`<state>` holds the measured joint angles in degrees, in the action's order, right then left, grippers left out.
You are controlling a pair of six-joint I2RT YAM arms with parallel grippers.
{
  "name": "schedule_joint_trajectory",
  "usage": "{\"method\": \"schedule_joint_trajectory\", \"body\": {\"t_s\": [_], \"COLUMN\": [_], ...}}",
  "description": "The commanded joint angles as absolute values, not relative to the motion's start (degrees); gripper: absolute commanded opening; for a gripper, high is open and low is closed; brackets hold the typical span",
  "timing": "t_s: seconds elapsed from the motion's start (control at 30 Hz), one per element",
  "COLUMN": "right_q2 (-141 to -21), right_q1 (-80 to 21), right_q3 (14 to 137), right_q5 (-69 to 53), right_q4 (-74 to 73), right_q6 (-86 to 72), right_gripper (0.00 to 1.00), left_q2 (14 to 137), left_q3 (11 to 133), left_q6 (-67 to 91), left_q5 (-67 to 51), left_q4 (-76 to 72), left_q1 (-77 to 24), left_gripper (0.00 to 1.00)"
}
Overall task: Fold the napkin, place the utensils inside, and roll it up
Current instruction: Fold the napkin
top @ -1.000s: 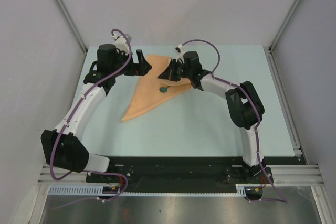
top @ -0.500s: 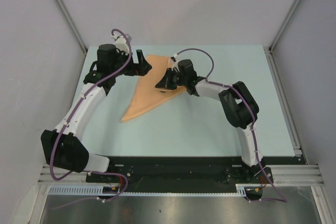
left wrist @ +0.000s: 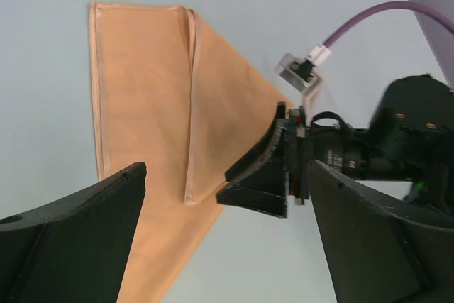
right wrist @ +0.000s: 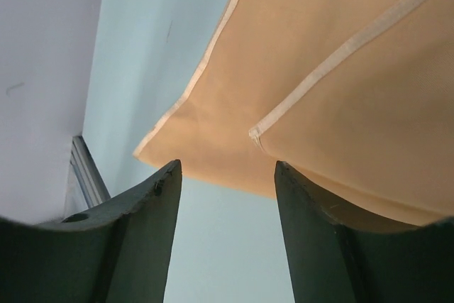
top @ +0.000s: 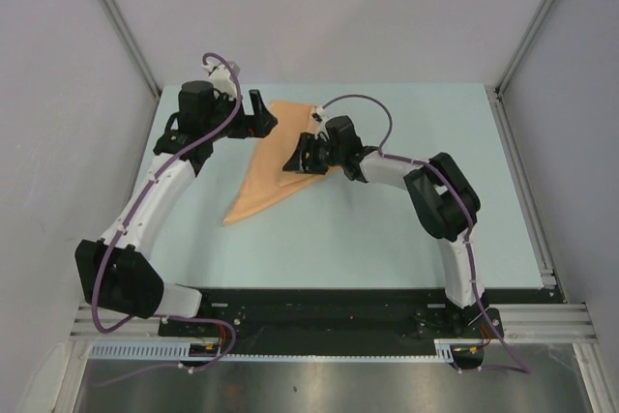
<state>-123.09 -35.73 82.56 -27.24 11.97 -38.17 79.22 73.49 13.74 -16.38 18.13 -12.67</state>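
The peach-orange napkin [top: 253, 186] lies folded into a long triangle on the table, its hemmed flap showing in the left wrist view [left wrist: 142, 90] and the right wrist view [right wrist: 340, 69]. My right gripper [top: 293, 163] hangs low over the napkin's right edge. Its jaws [right wrist: 227, 168] are open with only table and cloth edge between them. My left gripper [top: 263, 113] is high above the table, wide open [left wrist: 227, 168] and empty. It looks onto the right gripper's fingers [left wrist: 262, 182]. The utensils are hidden in every view.
The pale blue-green table [top: 387, 229] is walled in by grey panels. A metal rail [top: 527, 191] runs along the right side and the black mounting bar [top: 329, 311] along the near edge. A purple cable [left wrist: 369, 19] loops above the right wrist.
My right gripper has moved down over the napkin's middle, covering the spot where the teal utensil lay, and its jaws have gone from shut to open. The left arm has stayed put.
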Motion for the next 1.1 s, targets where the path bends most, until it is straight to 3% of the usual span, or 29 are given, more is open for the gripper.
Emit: {"method": "schedule_joint_trajectory", "body": {"t_s": [0.0,0.17,0.37,0.7,1.07], "right_q2": [-112.69,-109.6,-113.98,-120.14,-121.37], "right_q1": [-33.76,-27.79,-20.14,-16.79,-16.7], "right_q3": [80.69,78.84,79.27,80.86,82.88], "right_q5": [-23.48,-23.28,-29.44,-35.59,-36.04], "right_q4": [8.01,4.83,6.32,9.22,10.37], "right_q6": [-31.21,-29.44,-30.41,-32.16,-33.57], "right_gripper": [0.61,0.6,0.6,0.59,0.59], "left_q2": [76.64,75.06,66.37,53.97,48.69], "left_q3": [72.43,67.25,52.75,33.15,28.22], "left_q6": [15.55,19.15,26.09,34.71,36.56], "left_q5": [-13.19,-10.12,-1.94,2.02,2.28], "left_q4": [15.47,12.14,5.99,6.77,9.84], "left_q1": [-12.39,-12.39,-12.31,-8.27,-5.1], "left_gripper": [1.0,1.0,1.0,1.0,1.0]}}
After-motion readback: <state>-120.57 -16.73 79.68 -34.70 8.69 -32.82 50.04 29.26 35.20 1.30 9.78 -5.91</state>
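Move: The fold's near-right corner lies about 17 cm right and 7 cm ahead of the right hand, 3 cm lower. At the same level, the flap's loose corner is some 3 cm left and 1 ahead, and the far end of the flap's hem 24 cm ahead and 7 right. The napkin's near-left corner lies roughly 17 cm back, 17 left and 22 below the left hand; from there the flap's loose corner is 15 cm right and 12 farther out. With its fingers already off the flap and part-open, the right hand heads for the fold's near-right corner, arching about 7 cm up and over the flap, some 15 cm right and 8 forward, then down beside that corner; contact there can't be seen. The left hand, open, drops some 15 cm while moving back and left towards the near-left corner, turning about 30 degrees counter-clockwise. ##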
